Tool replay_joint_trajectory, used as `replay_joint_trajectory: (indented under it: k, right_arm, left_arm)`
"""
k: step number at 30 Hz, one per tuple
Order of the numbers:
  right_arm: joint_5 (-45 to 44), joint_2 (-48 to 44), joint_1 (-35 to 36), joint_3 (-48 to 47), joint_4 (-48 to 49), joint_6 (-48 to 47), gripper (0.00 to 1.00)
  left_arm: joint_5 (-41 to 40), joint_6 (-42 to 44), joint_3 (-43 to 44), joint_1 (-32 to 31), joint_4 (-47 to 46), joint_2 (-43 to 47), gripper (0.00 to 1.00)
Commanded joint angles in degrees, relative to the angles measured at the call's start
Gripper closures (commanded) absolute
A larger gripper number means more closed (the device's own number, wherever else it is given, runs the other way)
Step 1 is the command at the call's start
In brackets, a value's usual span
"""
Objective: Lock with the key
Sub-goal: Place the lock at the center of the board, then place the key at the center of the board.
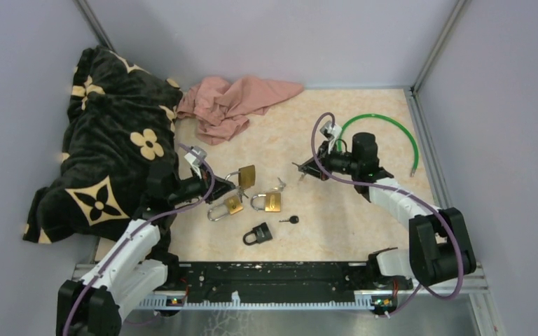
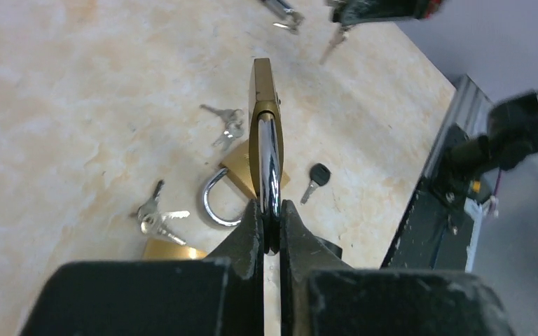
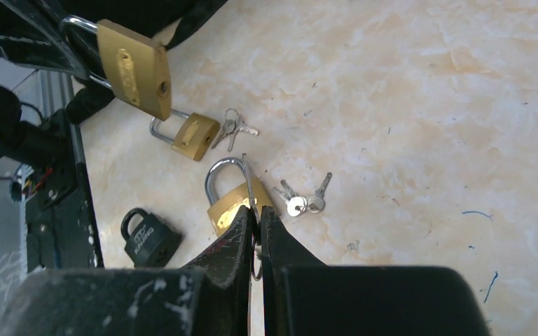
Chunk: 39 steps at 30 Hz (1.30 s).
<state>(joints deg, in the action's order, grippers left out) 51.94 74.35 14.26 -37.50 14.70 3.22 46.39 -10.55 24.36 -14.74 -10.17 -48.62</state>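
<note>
My left gripper (image 2: 271,224) is shut on the steel shackle of a brass padlock (image 2: 265,140), held edge-on above the table; in the top view this padlock (image 1: 246,175) hangs left of centre. My right gripper (image 3: 257,213) is shut on a thin silver key (image 3: 250,185), blade pointing forward, its ring between the fingers. The held padlock (image 3: 134,66) shows its keyhole face at the upper left of the right wrist view. The right gripper (image 1: 305,168) stands to the padlock's right, apart from it.
On the table lie two more brass padlocks (image 1: 232,205) (image 1: 270,202), a black padlock (image 1: 259,233), a black-headed key (image 1: 291,220) and two key bunches (image 1: 280,183). A black flowered blanket (image 1: 105,154), a pink cloth (image 1: 235,101) and a green tube (image 1: 392,129) lie around.
</note>
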Motion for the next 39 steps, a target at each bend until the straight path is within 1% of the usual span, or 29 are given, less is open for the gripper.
replay_joint_trajectory:
  k: [1, 3, 5, 6, 7, 10, 13, 15, 16, 17, 18, 19, 20, 22, 23, 25, 26, 28, 29, 31, 32, 35, 38, 39]
  right_arm:
    - [-9.3, 1.5, 4.8, -2.1, 10.8, 9.5, 1.0]
    - [-12.3, 4.3, 10.2, -4.3, 12.6, 10.8, 1.0]
    - [-15.9, 8.9, 15.7, -8.8, 13.4, 12.6, 1.0]
    - [-16.7, 13.0, 17.9, -11.6, 14.3, 14.1, 1.0]
    - [-17.6, 15.3, 20.1, -14.3, 15.4, 16.1, 1.0]
    - [-18.0, 26.2, 24.8, -23.6, 17.7, 21.1, 1.0]
    - [-16.6, 35.4, 28.0, -30.2, 22.2, 28.9, 1.0]
    - [-17.1, 40.6, 30.0, -34.4, 22.4, 31.7, 1.0]
    - [-17.5, 42.9, 30.9, -36.3, 21.9, 32.2, 1.0]
    - [-17.7, 44.9, 31.7, -37.8, 21.3, 32.3, 1.0]
    - [-17.9, 46.6, 32.4, -39.3, 20.5, 32.2, 1.0]
    - [-18.4, 48.1, 33.0, -40.5, 18.8, 32.1, 1.0]
    - [-19.2, 49.3, 33.4, -41.3, 18.1, 32.0, 1.0]
    - [-21.1, 51.3, 33.5, -42.1, 17.4, 32.0, 1.0]
    - [-22.2, 52.0, 33.5, -42.3, 16.9, 31.8, 1.0]
    - [-23.5, 53.1, 33.5, -43.5, 14.7, 30.4, 1.0]
    - [-23.9, 53.5, 33.5, -44.1, 13.7, 29.8, 1.0]
    - [-24.2, 54.1, 33.6, -45.1, 11.3, 28.7, 1.0]
    - [-24.7, 54.1, 33.5, -45.7, 9.9, 28.1, 0.97]
    - [-25.8, 53.5, 33.5, -46.4, 6.7, 26.8, 0.83]
    - [-26.4, 52.9, 33.5, -46.8, 5.1, 26.1, 0.74]
    - [-28.4, 50.1, 32.8, -47.8, 0.0, 24.0, 0.5]
    - [-30.3, 45.4, 30.6, -46.9, -4.1, 22.2, 0.26]
    - [-30.5, 43.4, 29.6, -46.2, -5.2, 21.4, 0.21]
  left_arm:
    - [-26.1, -17.1, 0.5, 0.9, -2.1, -1.7, 1.0]
    - [-36.7, -19.8, 0.8, 1.5, 0.0, -3.6, 1.0]
    - [-41.0, -19.7, 0.3, 2.1, 0.1, -5.7, 1.0]
    - [-41.9, -20.3, -0.2, 2.6, 0.4, -6.4, 1.0]
    - [-42.4, -21.5, -1.2, 2.9, 0.6, -6.8, 1.0]
    - [-42.3, -25.7, -3.9, 3.5, 0.5, -7.5, 1.0]
    - [-44.3, -28.3, -6.5, 4.0, -1.4, -7.4, 1.0]
    - [-45.7, -28.7, -7.6, 4.2, -1.9, -7.0, 1.0]
    - [-45.9, -29.0, -8.0, 4.3, -1.3, -6.6, 0.95]
    - [-45.9, -29.1, -8.3, 4.3, -0.3, -6.3, 0.86]
    - [-45.9, -29.3, -8.5, 4.3, 0.4, -5.8, 0.76]
    - [-46.7, -29.3, -8.7, 4.3, 1.2, -5.3, 0.62]
    - [-47.8, -29.4, -8.8, 4.3, 2.0, -4.8, 0.53]
    - [-49.1, -29.4, -8.9, 4.3, 3.6, -3.6, 0.4]
    - [-49.6, -29.3, -8.9, 4.4, 4.3, -2.9, 0.32]
    - [-50.4, -28.7, -8.9, 4.4, 5.4, -1.4, 0.07]
    - [-50.6, -28.0, -8.8, 4.3, 5.5, -0.5, 0.02]
    - [-50.9, -26.5, -8.5, 4.3, 6.1, 1.2, 0.01]
    - [-50.8, -25.1, -8.2, 4.3, 6.4, 2.3, 0.01]
    - [-50.0, -21.8, -7.3, 4.3, 6.6, 3.6, 0.01]
    - [-49.2, -19.9, -6.7, 4.3, 6.6, 4.2, 0.01]
    - [-45.1, -14.4, -4.3, 4.3, 6.7, 5.8, 0.01]
    - [-39.7, -4.2, 0.1, 4.3, 8.5, 6.8, 0.01]
    - [-36.5, 1.1, 1.7, 4.3, 9.7, 7.1, 0.01]
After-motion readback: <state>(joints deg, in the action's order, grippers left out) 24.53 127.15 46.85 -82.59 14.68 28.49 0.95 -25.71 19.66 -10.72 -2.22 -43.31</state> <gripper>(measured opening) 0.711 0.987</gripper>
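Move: The brass lock hangs by its shackle from the left fingers, bound for a bare patch of board some 10 cm ahead, 8 cm left and 12 cm below that hand. At that same depth, the long-shackle padlock lies nearly beneath, about 1 cm ahead and 2 cm left; the big padlock sits roughly 11 cm right, 2 cm ahead. The right hand's keys go to a spot 27 cm left, 4 cm ahead and 12 cm below it; loose keys lie 7 cm left and 4 cm ahead, also 12 cm below. The lock is swung left and down by the left hand, with some forward reach, turning about 55 degrees counter-clockwise and tipping down; the fingers then open wide and rise some 6 cm. Holding its keys, the right hand sweeps about 27 cm left over the board, sinks roughly 11 cm beside the lock, tips down and opens. ##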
